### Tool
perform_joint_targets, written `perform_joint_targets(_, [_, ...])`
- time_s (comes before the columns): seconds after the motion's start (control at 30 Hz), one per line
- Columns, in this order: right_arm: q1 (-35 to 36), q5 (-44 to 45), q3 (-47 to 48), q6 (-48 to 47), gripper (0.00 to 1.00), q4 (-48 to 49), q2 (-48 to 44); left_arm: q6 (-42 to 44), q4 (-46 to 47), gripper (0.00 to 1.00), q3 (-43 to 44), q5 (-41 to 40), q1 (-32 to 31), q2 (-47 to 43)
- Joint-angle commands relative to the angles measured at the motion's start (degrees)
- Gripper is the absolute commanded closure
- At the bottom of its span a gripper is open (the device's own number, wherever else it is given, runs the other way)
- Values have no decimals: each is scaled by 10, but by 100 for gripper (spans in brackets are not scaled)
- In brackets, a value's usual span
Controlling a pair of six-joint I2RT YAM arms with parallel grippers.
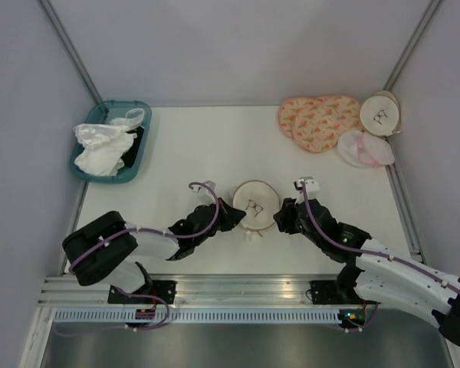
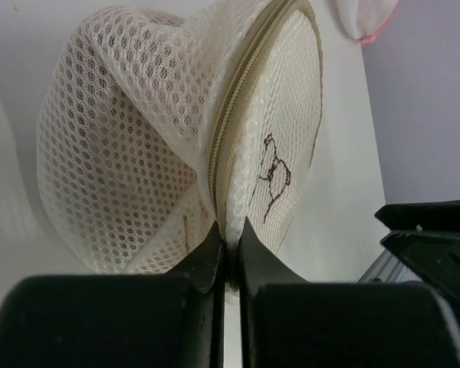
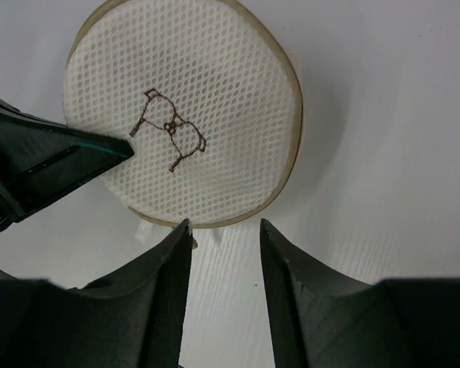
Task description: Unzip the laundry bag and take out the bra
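Observation:
The laundry bag, a round cream mesh disc with a dark bra drawing, lies on the white table between my two arms. My left gripper is shut on the bag's edge right at the tan zipper rim, and the mesh bulges up to the left of it. My right gripper stands open just off the bag's near rim, with only bare table between its fingers. A small tab of the rim sits by its left fingertip. The bra is hidden.
A teal basket of white cloths sits at the back left. At the back right lie two peach patterned pads, a second round mesh bag and a white-and-pink pouch. A metal rail runs along the near edge.

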Motion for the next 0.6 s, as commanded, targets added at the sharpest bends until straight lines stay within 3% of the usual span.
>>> perform_joint_targets(0.0, [36, 27, 2, 5, 53, 19, 12, -47, 7, 98, 14, -24, -4, -34])
perform_joint_targets(0.1, [72, 50, 13, 17, 36, 11, 32, -100, -38, 98, 7, -53, -3, -69])
perform_joint_targets(0.2, [104, 65, 13, 33, 31, 20, 55, -138, -64, 98, 4, -64, -3, -106])
perform_joint_targets(0.57, [174, 109, 42, 33, 35, 80, 129, -146, -125, 98, 25, -30, -3, -134])
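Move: My left hand already pinches the laundry bag's zipped rim. The zip pull my right hand is after hangs at the near edge of the bag's round top, about 6 cm to that hand's left, 2 cm back and roughly 5 cm below. From my right hand, the round top's middle is some 5 cm ahead, 6 cm left and 4 cm down. From my left hand, the zip pull is about 5 cm right and 4 cm back, near its height. I swing my right hand down around the bag's near edge, about 5 cm left, 4 cm back and 3.5 cm down, opening its fingers wider to line up with the zip pull. Meanwhile my left hand keeps its pinch on the zipped rim and hoists it about 5 cm, rolling a little so its left side dips, then holds it there. ##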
